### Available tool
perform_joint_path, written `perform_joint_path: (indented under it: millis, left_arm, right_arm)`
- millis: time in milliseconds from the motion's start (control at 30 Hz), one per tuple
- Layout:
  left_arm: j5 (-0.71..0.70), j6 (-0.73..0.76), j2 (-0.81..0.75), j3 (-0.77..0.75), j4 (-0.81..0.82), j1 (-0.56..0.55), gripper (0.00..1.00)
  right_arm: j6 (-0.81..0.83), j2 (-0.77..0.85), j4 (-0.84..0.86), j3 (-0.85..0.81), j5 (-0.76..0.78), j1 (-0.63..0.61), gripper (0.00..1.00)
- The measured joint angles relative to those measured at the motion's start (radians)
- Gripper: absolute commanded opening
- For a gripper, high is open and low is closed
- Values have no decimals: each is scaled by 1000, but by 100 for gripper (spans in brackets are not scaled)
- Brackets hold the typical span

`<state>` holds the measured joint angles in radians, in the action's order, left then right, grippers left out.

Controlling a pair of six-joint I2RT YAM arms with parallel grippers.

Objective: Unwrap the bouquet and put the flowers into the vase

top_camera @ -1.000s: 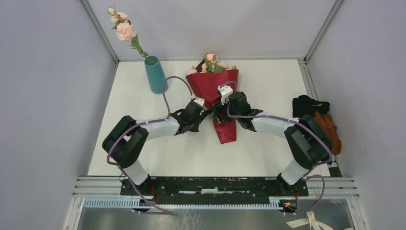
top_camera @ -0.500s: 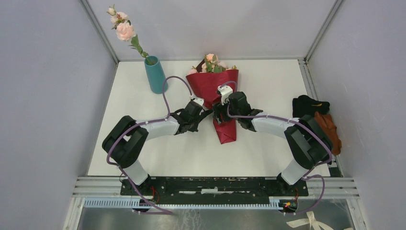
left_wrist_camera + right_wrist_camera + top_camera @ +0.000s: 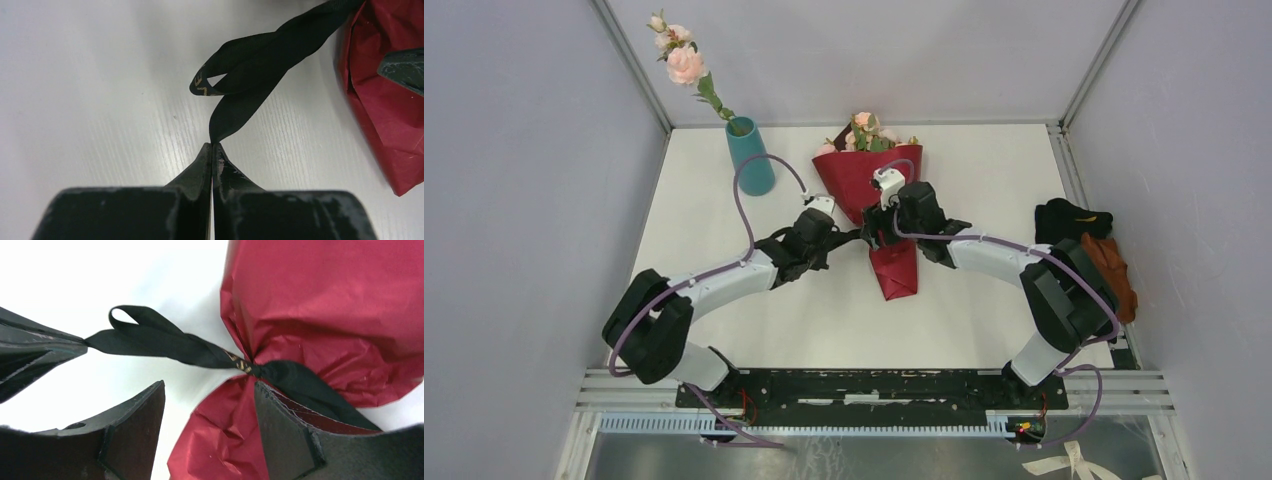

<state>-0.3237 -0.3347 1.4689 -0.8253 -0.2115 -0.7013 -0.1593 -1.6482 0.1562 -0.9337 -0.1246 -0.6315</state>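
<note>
The bouquet lies mid-table, a maroon paper cone with pink flowers at its far end and a black ribbon knotted round its neck. My left gripper is shut on one tail of that ribbon, which runs taut to the knot, a loop hanging off it. My right gripper stands open astride the cone's neck just below the knot. One finger hovers above the paper. The teal vase stands at the back left with one pink rose stem in it.
A black-and-orange cloth pile lies at the table's right edge. Metal frame posts rise at the back corners, and grey walls close in both sides.
My left gripper has shut on the ribbon tail and risen, pulling the ribbon taut. The left arm's elbow swung left. The right gripper shifted slightly towards the flowers.
</note>
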Motion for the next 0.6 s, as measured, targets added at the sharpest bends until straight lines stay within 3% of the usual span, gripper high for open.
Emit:
perform_joint_path:
  millis: [333,600]
  left_arm:
    - [-78,-44,-145,65,-36,63,2]
    - [-121,-77,-279,81,-43,89,2]
  right_arm:
    - [8,-15,-17,-89,-2,-18,72]
    - [26,-229,-28,-332,-19,-13,71]
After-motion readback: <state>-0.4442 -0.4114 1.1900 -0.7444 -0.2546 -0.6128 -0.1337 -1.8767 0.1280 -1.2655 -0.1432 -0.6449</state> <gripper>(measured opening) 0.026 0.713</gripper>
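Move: The black ribbon's knot at the bouquet's waist lies about 7 cm ahead of the left hand, 11 cm to its right and some 4 cm lower; the vase stands roughly 16 cm ahead and 13 cm left of that hand. From the right hand the knot is about 4 cm ahead, with no sideways offset, and 6 cm below; the flowers lie some 20 cm beyond the knot, and the wrap's narrow tail about 4 cm back and 3 cm right of the hand. Still pinching the ribbon's tail in shut fingers, the left hand drags it left and up, about 6 cm each way, tilting up and turning counter-clockwise. The open right hand rises a little, then sweeps some 6 cm forward and about as far left over the waist towards the flared wrap, fingers staying open. ##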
